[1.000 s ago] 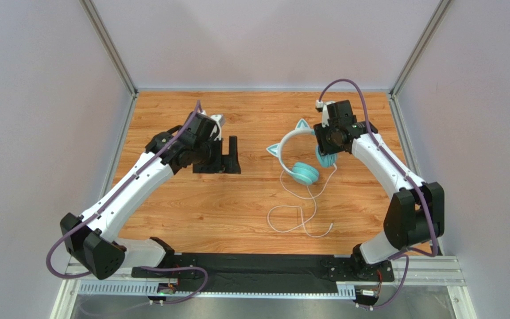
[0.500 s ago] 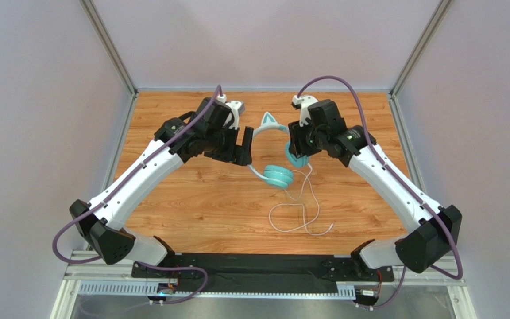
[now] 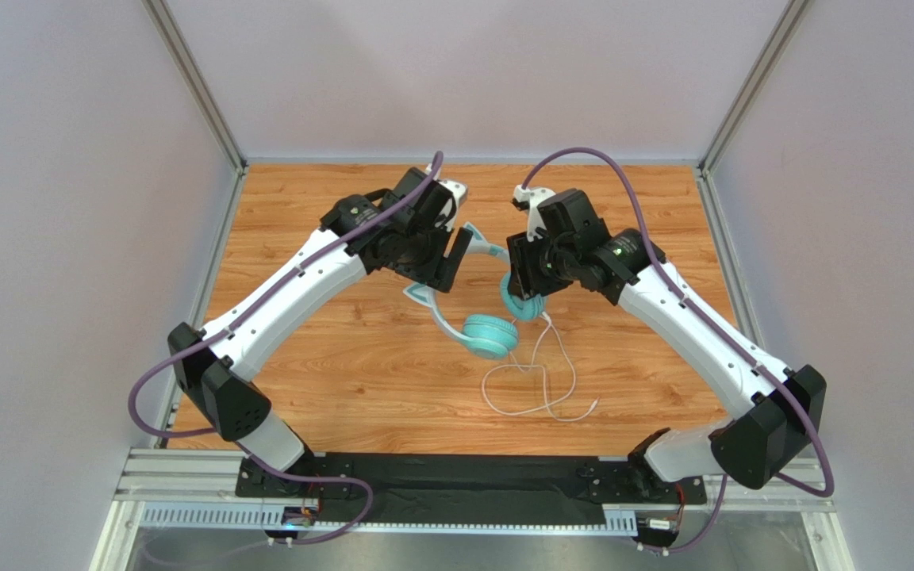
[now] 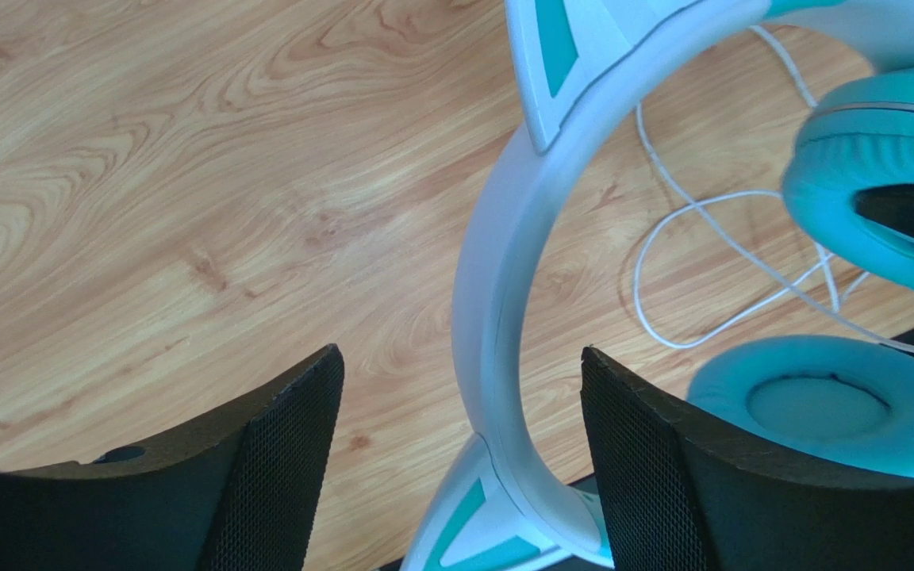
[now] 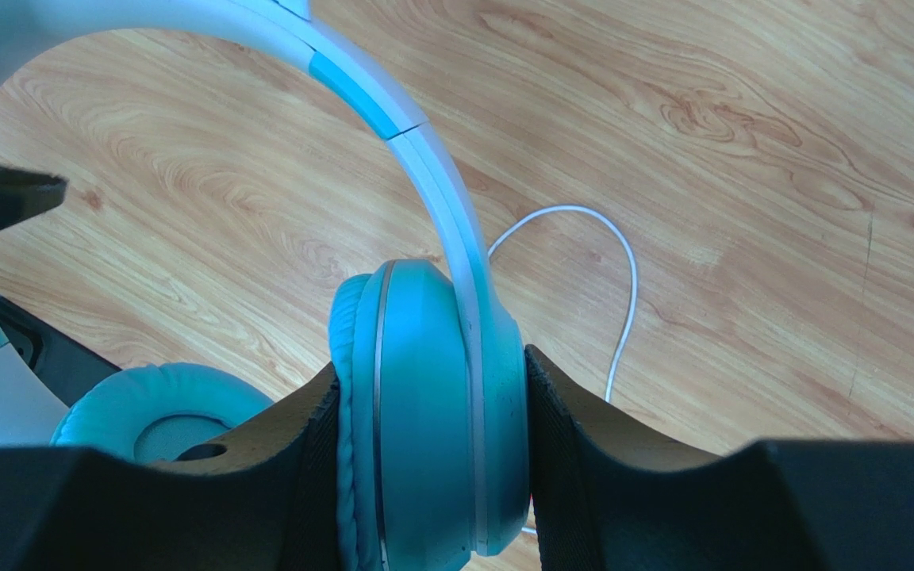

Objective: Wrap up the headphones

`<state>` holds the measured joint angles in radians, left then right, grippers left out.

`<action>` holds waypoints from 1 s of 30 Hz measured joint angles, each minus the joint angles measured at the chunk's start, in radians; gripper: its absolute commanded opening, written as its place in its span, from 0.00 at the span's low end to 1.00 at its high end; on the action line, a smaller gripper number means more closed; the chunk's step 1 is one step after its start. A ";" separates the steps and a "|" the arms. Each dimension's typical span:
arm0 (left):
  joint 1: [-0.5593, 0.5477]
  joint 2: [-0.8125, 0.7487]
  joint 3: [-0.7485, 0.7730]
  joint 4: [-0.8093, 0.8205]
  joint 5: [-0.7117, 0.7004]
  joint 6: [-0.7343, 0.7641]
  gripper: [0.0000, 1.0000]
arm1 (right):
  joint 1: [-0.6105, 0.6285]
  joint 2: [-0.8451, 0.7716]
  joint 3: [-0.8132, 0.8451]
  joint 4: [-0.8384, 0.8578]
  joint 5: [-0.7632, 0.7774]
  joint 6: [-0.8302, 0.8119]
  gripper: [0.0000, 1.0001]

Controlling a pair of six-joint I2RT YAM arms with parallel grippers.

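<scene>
The headphones (image 3: 488, 336) hang tilted above the middle of the wooden table, lifted by one teal ear cup (image 5: 426, 393). My right gripper (image 5: 432, 476) is shut on that cup, one pad on each flat side. The other ear cup (image 5: 152, 411) hangs lower left. The pale headband (image 4: 504, 309) with its cat ear (image 4: 545, 71) runs between the fingers of my left gripper (image 4: 462, 464), which is open with a gap on both sides. The thin white cable (image 3: 533, 387) trails down from the cups and lies in loops on the wood.
The wooden table (image 3: 307, 226) is walled by grey panels on the left, back and right. Thick purple robot cables (image 3: 617, 167) arch over both arms. The black mounting strip (image 3: 462, 476) runs along the near edge.
My right arm has carried the headphones left and up off the table. My left arm has swung right until its fingers straddle the headband, and they have narrowed a little.
</scene>
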<state>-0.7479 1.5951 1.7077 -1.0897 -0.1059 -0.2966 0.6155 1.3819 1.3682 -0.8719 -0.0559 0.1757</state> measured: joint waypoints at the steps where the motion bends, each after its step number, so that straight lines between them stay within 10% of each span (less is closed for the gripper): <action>1: -0.004 0.013 0.000 -0.003 -0.010 0.008 0.76 | 0.006 0.000 0.000 -0.006 0.006 0.000 0.00; 30: -0.064 0.122 0.003 -0.018 -0.082 0.058 0.41 | 0.064 -0.010 0.010 -0.066 0.082 -0.044 0.00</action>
<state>-0.8124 1.7168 1.7103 -1.1076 -0.1875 -0.2386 0.6796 1.3724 1.3777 -0.9375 0.0261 0.1318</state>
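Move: Straight below the open left hand, about 4 cm down and 1 cm to its right, is the headband's middle between the cat ears. The near ear is some 5 cm back and 6 cm left of the hand, the far ear 6 cm ahead and 4 cm right; the lower ear cup lies roughly 13 cm back, 7 cm right. From the right hand, which holds the other ear cup, the headband's middle is about 14 cm left and 2 cm ahead. Sinking about 4 cm over the headband with a slight drift to its right, the left hand rolls some 10 degrees so its fingers point more nearly straight down, and closes them from wide to roughly half open on either side of the band between the ears. The right hand keeps its grip on the ear cup, easing it back about 1.5 cm early on, then all but stays. ##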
